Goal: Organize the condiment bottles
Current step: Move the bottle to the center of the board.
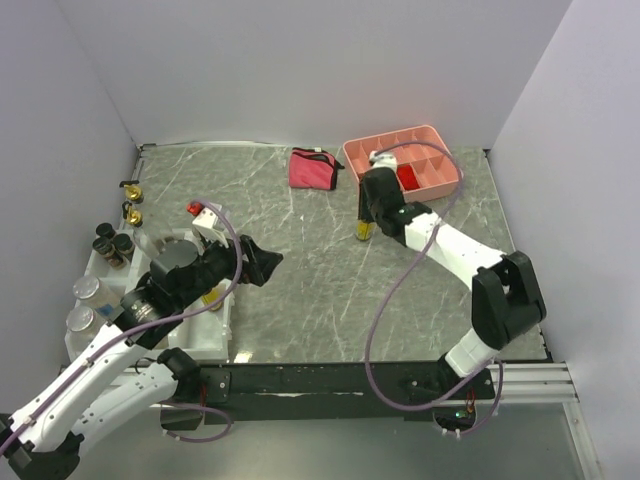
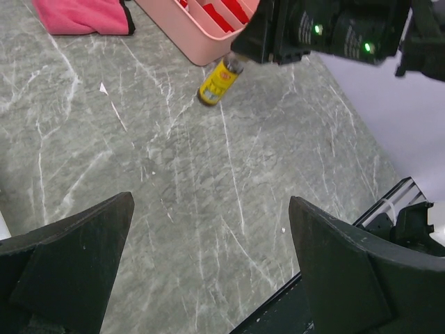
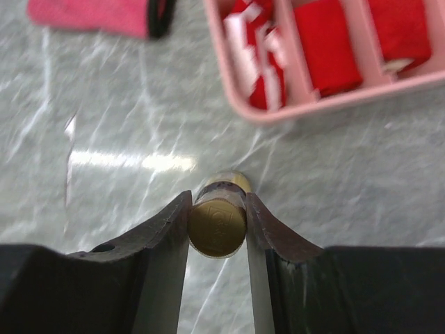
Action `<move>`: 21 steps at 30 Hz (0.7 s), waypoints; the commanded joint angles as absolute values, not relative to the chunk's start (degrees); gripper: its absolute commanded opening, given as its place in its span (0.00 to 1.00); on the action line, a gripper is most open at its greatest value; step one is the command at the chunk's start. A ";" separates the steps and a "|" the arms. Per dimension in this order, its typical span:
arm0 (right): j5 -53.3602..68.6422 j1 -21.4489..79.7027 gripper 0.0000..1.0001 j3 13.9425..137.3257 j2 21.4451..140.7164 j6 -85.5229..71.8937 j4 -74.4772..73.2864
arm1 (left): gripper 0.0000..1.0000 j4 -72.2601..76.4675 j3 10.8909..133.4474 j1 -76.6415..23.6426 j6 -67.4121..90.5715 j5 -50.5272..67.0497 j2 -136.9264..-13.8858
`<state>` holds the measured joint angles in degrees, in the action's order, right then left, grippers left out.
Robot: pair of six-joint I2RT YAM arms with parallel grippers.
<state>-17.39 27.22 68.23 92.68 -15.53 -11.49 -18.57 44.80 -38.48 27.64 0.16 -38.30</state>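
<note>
A small yellow bottle point(image 1: 363, 232) with a gold cap point(image 3: 217, 226) is held above the marble table, just in front of the pink tray. My right gripper point(image 1: 365, 224) carries it, and both fingers point(image 3: 167, 223) press against the cap's sides. The left wrist view shows the same bottle point(image 2: 219, 80) under the right arm. My left gripper point(image 1: 262, 262) hovers open over the table's left middle, nothing between its fingers point(image 2: 76, 236). At the left stand gold-topped bottles point(image 1: 132, 188), black-lidded jars point(image 1: 105, 232) and silver-lidded jars point(image 1: 87, 288).
A pink compartment tray point(image 1: 440, 180) with red items sits at the back right. A pink zip pouch point(image 1: 312, 168) lies to its left. A white rack point(image 1: 205, 340) stands at the near left, partly under the left arm. Grey walls close in both sides.
</note>
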 commanded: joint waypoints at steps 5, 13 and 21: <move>-20.31 42.68 0.32 59.44 79.48 -17.57 -10.37 | 0.99 -16.43 44.56 -38.41 26.37 -1.39 -36.74; -24.87 59.31 0.31 49.23 70.93 -24.51 -11.86 | 1.00 -17.84 45.26 -38.32 26.37 -4.92 -35.77; -28.12 68.55 0.37 47.81 69.43 -29.62 -15.38 | 1.00 -18.37 45.18 -38.32 26.28 -8.35 -34.37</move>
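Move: The right hand already has the small yellow-labelled bottle by its cap, and it is bound for the open marble at the near middle of the board, roughly 24 cm back and 13 cm to the hand's left, about 11 cm below. Behind it on the far side, the pink box lies some 17 cm ahead and 12 cm right, and the red pouch about 20 cm ahead and 15 cm left. From the empty left hand that spot is about 12 cm right, 2 cm back and 22 cm below. Keeping its pinch on the cap, the right hand sweeps the bottle back towards its own base and to the left, about 23 cm back and 12 cm left, away from the pink box over bare marble, staying level with no lift so the bottle slides along the board. The wrist swings some 25 degrees counter-clockwise on the way and the travel slows towards the end, while the open left hand eases about 2 cm left and slightly up, clear of the spot. ##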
